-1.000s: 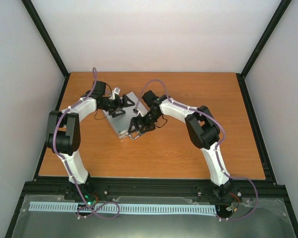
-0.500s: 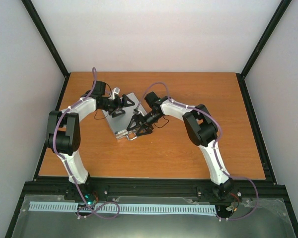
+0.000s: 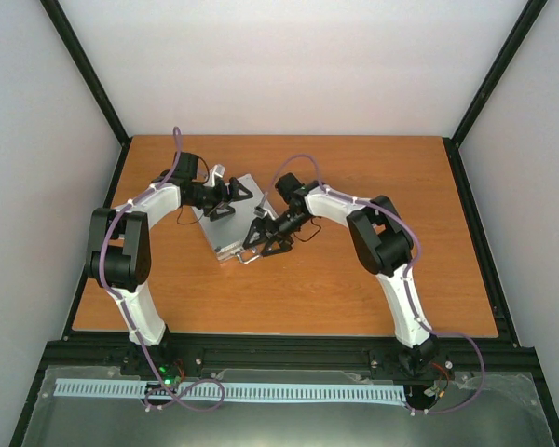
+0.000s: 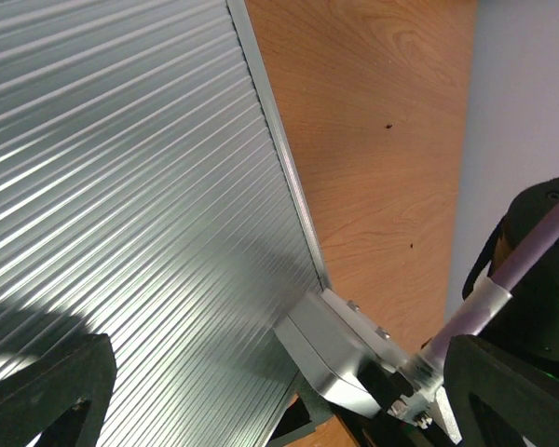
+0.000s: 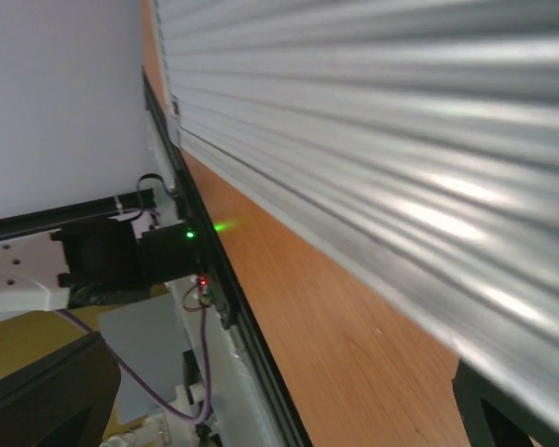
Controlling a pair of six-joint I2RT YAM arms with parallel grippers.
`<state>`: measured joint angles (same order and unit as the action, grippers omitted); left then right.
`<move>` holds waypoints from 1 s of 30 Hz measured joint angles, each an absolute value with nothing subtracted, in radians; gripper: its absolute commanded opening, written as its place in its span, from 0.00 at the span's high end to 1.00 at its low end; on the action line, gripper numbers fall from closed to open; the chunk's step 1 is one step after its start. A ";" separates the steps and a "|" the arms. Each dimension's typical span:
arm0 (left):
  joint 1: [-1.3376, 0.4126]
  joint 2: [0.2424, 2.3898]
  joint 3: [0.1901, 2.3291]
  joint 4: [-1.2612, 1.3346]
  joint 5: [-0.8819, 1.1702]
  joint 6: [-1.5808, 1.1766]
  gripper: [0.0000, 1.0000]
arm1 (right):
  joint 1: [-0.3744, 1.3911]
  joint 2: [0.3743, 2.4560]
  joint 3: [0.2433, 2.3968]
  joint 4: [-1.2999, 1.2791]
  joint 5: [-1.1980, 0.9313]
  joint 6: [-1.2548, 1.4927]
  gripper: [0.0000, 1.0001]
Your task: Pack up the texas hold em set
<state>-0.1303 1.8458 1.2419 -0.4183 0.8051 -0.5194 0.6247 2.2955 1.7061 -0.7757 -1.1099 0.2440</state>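
The texas hold em set shows only as its ribbed silver case [image 3: 222,228], lying shut on the wooden table left of centre. Its small handle [image 3: 248,260] sticks out at the near corner. My left gripper [image 3: 233,197] hovers open over the far part of the lid. In the left wrist view the ribbed lid [image 4: 121,186] fills the left half of the picture, and the left gripper [image 4: 275,396] has its fingers spread wide near the right arm's wrist camera. My right gripper [image 3: 261,240] stands open at the case's right side. In the right wrist view the case wall [image 5: 401,140] runs close above the right gripper [image 5: 279,400].
The wooden table [image 3: 354,289] stretches to the right and front of the case. A black frame rail [image 3: 279,349] runs along the near edge, with both arm bases on it. White walls close in the back and sides.
My right gripper has shifted slightly along the case's right side, with its wrist turning a little. The left arm and the case have stayed put.
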 measured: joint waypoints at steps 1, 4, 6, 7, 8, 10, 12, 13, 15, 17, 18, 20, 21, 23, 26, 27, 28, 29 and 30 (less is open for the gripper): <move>-0.130 1.846 1.242 -0.418 0.805 -0.519 0.00 | 0.624 2.283 1.691 -0.779 -1.093 0.237 0.02; -0.130 1.846 1.240 -0.415 0.805 -0.519 0.00 | 0.622 2.237 1.638 -0.785 -1.036 0.225 0.07; -0.130 1.846 1.239 -0.414 0.805 -0.519 0.00 | 0.622 2.193 1.600 -0.797 -0.984 0.221 0.19; -0.130 1.846 1.239 -0.413 0.805 -0.519 0.00 | 0.622 2.175 1.590 -0.801 -0.963 0.216 0.29; -0.129 1.846 1.239 -0.413 0.805 -0.519 0.00 | 0.622 2.154 1.581 -0.801 -0.939 0.212 0.49; -0.129 1.846 1.239 -0.413 0.805 -0.519 0.00 | 0.622 2.108 1.573 -0.804 -0.896 0.211 0.93; -0.129 1.846 1.239 -0.413 0.805 -0.519 0.00 | 0.623 2.078 1.573 -0.791 -0.866 0.211 0.97; -0.129 1.846 1.239 -0.413 0.805 -0.519 0.00 | 0.625 2.065 1.573 -0.780 -0.847 0.215 0.97; -0.129 1.846 1.239 -0.414 0.805 -0.519 0.00 | 0.628 2.057 1.573 -0.755 -0.814 0.228 0.97; -0.129 1.846 1.239 -0.414 0.805 -0.519 0.00 | 0.637 2.060 1.568 -0.725 -0.784 0.232 0.97; -0.129 1.846 1.239 -0.414 0.805 -0.519 0.00 | 0.644 2.064 1.563 -0.709 -0.771 0.236 0.97; -0.129 1.846 1.239 -0.414 0.805 -0.516 0.00 | 0.659 2.077 1.552 -0.665 -0.753 0.251 0.97; -0.129 1.846 1.239 -0.414 0.805 -0.514 0.00 | 0.666 2.085 1.544 -0.642 -0.744 0.257 0.97; -0.129 1.846 1.239 -0.414 0.805 -0.512 0.00 | 0.679 2.106 1.525 -0.602 -0.724 0.268 0.97; -0.129 1.846 1.239 -0.415 0.805 -0.511 0.00 | 0.695 2.126 1.496 -0.562 -0.691 0.284 0.97; -0.129 1.846 1.239 -0.415 0.805 -0.511 0.00 | 0.699 2.127 1.482 -0.546 -0.680 0.292 0.97; -0.129 1.847 1.239 -0.415 0.805 -0.511 0.00 | 0.703 2.127 1.470 -0.531 -0.669 0.300 0.97; -0.129 1.848 1.240 -0.415 0.805 -0.511 0.00 | 0.707 2.127 1.454 -0.508 -0.658 0.313 0.97; -0.129 1.849 1.242 -0.415 0.805 -0.511 0.00 | 0.710 2.127 1.442 -0.487 -0.650 0.315 0.97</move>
<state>-0.1287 1.8488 1.2415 -0.4149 0.8047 -0.5110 0.7097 2.1269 1.4422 -0.4870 -0.6502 0.3153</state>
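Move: The latch at the right of the closed case's front edge lies roughly 1 cm ahead of the right hand, 2 cm to its right and 4 cm below. The case handle is about 2 cm back and 2 cm left of that hand, some 5 cm down; the lid's middle is about 8 cm ahead, 4 cm left and 3 cm down. From the left hand the latch lies about 10 cm back, 5 cm right and 5 cm lower. The right hand first backs off to its right by about 3 cm and slightly back, then rises above the case's front edge while its wide-open fingers shut. With the fingers closed, it eases back left and drops some 7 cm from its highest point to the front edge by the right-hand latch, tipping the fingertips about 25 degrees more steeply down, while the left hand stays put, wide open, at the lid. ##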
